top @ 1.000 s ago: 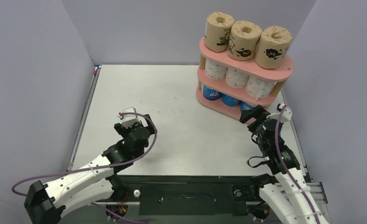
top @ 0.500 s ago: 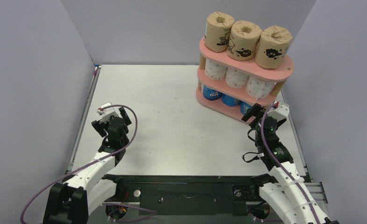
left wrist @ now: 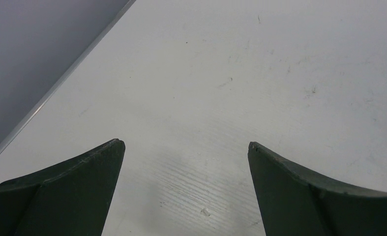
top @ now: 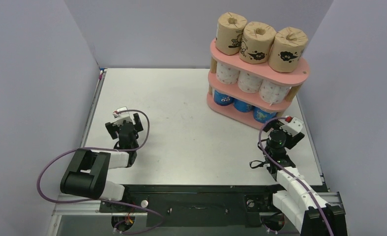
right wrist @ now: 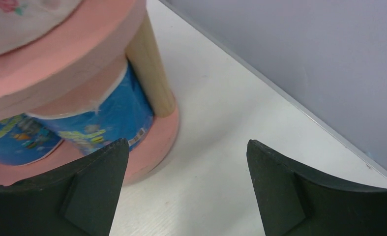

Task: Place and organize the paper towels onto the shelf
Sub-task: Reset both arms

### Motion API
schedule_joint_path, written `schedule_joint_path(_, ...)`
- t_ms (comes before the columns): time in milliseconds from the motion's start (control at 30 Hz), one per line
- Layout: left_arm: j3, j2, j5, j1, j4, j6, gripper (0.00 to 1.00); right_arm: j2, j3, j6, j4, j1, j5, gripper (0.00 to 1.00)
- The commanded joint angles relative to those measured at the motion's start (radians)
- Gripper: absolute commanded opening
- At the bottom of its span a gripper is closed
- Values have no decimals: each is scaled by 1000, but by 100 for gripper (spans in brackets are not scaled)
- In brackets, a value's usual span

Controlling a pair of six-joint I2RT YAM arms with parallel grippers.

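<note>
The pink three-tier shelf [top: 299, 73] stands at the table's back right. The paper towels fill it: three brown printed rolls [top: 258, 42] on top, white dotted rolls [top: 250, 81] in the middle, blue rolls [top: 240, 104] at the bottom. My right gripper [top: 278, 132] is open and empty just in front of the shelf's right end. In the right wrist view, a blue roll [right wrist: 107, 115], a wooden post [right wrist: 152, 69] and the bottom board [right wrist: 157, 142] lie just ahead of the gripper [right wrist: 187, 142]. My left gripper [top: 125, 124] is open and empty over bare table [left wrist: 206, 73] at the near left.
Grey-blue walls enclose the table on the left, back and right; the right wall [right wrist: 304, 49] runs close behind the shelf. The table's left metal edge [top: 90, 123] is near my left gripper. A black rail [top: 196, 201] spans the front between the arm bases.
Both arms have folded back toward their bases. The right gripper has drawn away from the shelf's bottom tier, and the left has moved left. Both stay open.
</note>
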Motion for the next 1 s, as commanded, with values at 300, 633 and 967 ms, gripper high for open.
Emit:
schedule_joint_path(300, -55, 41, 126, 60, 259, -8, 96, 332, -64, -124, 604, -42, -19, 86)
schedule_joint_path(633, -72, 48, 102, 34, 308, 20, 96, 546, -92, -189, 862, -31, -56, 86)
schedule_joint_path(967, -73, 51, 103, 35, 316, 23, 96, 549, -29, -146, 757, -75, -80, 89)
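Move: From my right hand the nearest paper towel, the right-hand blue roll on the shelf's bottom board, lies about 13 cm ahead, 8 cm left and 7 cm lower. The white roll on the board above it is equally far ahead and left, some 6 cm above my hand. The middle blue roll stands about 9 cm left of the right-hand one and 4 cm farther out. From my left hand the right-hand blue roll is roughly 58 cm right, 5 cm ahead, 2 cm lower. Folding back to rest, I ease my empty right hand forward about 5 cm beside the shelf's right front corner, nearer the right-hand blue roll, while sinking some 4 to 5 cm and then coming up again a little over 1 cm. It rolls slightly, left side down, fingers staying open, with no contact to be seen. My left hand stays parked and open, its fingertips tipping up about 5 degrees. ##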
